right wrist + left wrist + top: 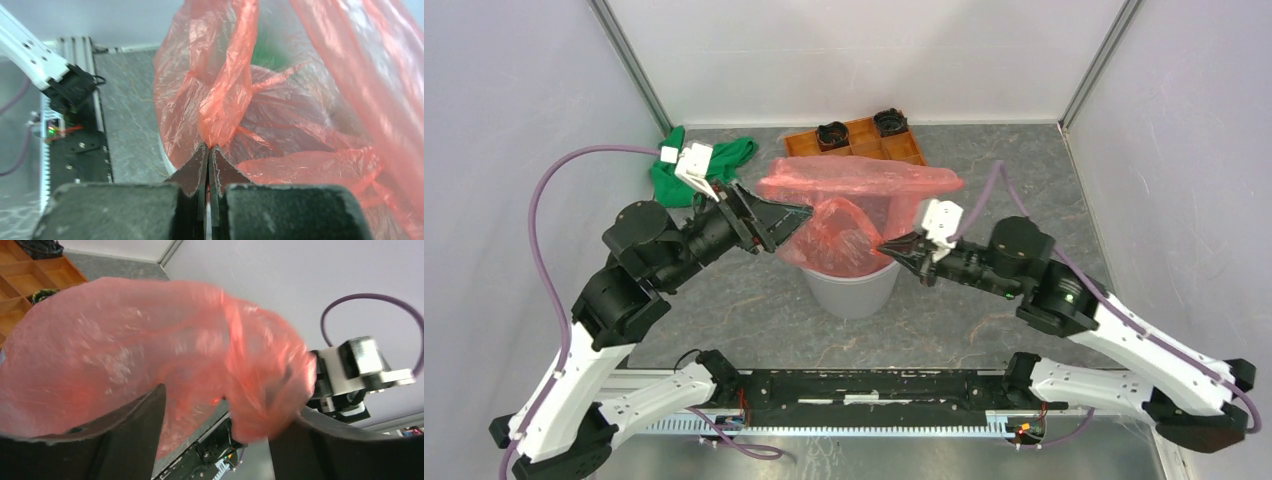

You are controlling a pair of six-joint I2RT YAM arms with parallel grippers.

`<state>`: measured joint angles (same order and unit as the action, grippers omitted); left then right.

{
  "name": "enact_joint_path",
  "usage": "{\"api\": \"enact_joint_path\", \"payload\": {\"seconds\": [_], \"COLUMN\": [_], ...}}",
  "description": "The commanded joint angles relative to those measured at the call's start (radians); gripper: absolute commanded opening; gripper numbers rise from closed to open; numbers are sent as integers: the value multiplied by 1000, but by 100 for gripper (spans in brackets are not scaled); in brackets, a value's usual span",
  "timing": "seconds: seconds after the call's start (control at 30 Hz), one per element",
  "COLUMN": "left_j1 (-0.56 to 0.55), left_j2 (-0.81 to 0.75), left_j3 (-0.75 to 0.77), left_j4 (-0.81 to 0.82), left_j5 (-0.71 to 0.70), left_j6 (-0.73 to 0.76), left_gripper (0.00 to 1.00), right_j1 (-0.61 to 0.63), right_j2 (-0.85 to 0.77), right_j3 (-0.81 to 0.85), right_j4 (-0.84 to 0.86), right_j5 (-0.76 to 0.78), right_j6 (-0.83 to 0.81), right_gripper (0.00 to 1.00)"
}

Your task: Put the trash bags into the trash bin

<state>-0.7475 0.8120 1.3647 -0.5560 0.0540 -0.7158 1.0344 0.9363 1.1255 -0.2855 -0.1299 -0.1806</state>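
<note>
The red-orange trash bag is spread wide over the mouth of the grey trash bin, its film sagging into the opening. At the bag's left edge my left gripper is open. In the left wrist view its dark fingers stand far apart, with blurred film hanging in front of and between them. On the bag's right side my right gripper is shut. In the right wrist view its tips pinch a fold of the bag above the bin's pale rim.
An orange compartment tray holding two black items stands behind the bin. A green cloth lies at the back left. Grey walls close in both sides and the back. The arms' mounting rail runs along the near edge.
</note>
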Motion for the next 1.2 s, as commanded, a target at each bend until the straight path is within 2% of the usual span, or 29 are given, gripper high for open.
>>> {"api": "enact_joint_path", "payload": {"seconds": [0.0, 0.07, 0.1, 0.2, 0.37, 0.5, 0.6, 0.73, 0.9, 1.0, 1.1, 1.13, 1.17], "left_j1": [2, 2, 2, 2, 2, 2, 2, 2, 3, 4, 4, 4, 4], "left_j2": [-10, -38, -57, -120, -219, -203, -67, 103, 260, 303, 303, 303, 301], "left_j3": [-24, -28, -33, -43, -52, -60, -71, 65, 192, 187, 114, 84, 70], "left_j4": [27, 18, 6, -70, -261, -346, -310, -261, -159, -78, 30, 54, 57], "left_j5": [33, 33, 28, -15, -170, -319, -341, -392, -354, -304, -242, -229, -230], "left_j6": [3, -1, -4, -14, -59, -63, -22, 67, 180, 205, 220, 220, 221], "left_gripper": [87, 99, 100, 100, 100, 93, 93, 96, 99, 100, 100, 96, 89], "right_j1": [3, 3, 2, 2, 3, 3, 1, 3, 2, 2, 3, 3, 3], "right_j2": [-69, -91, -104, -124, -133, -137, -148, -144, -159, -150, -127, -122, -117], "right_j3": [-8, -17, -27, -47, -61, -50, -61, -61, -98, -98, -77, -73, -71], "right_j4": [-60, -74, -66, -35, -6, 3, 27, 20, 63, 82, 78, 84, 91], "right_j5": [12, 77, 95, 96, 103, 83, 59, 49, 23, 0, 12, 14, 14], "right_j6": [163, 168, 168, 175, 158, 141, 133, 116, 113, 106, 105, 108, 111], "right_gripper": [1, 1, 1, 1, 1, 1, 1, 1, 1, 1, 1, 1, 1]}}
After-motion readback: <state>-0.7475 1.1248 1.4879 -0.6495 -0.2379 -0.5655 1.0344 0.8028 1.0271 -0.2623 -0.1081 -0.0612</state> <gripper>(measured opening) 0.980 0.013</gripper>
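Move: Up over the bin, the red trash bag's loose upper part has its middle about 8 cm ahead of the left hand, 9 cm to its right and 10 cm lower. The trash bin's middle lies some 11 cm ahead, 5 cm right and 32 cm down, with the wooden tray on the table roughly 38 cm ahead and 9 cm right. From the right hand, which already pinches a near edge of the bag, the bin's middle is about 12 cm ahead, 6 cm left and 24 cm below. Spreading its already parting fingers to full width, the left hand backs out to its left about 8 cm, then sweeps forward some 13 cm and back to the right, sinking, towards the bag's far left fold, before rising slightly. Its wrist rolls left side up and turns counter-clockwise. The right hand keeps its pinch, easing about 3 cm right and a little back. ##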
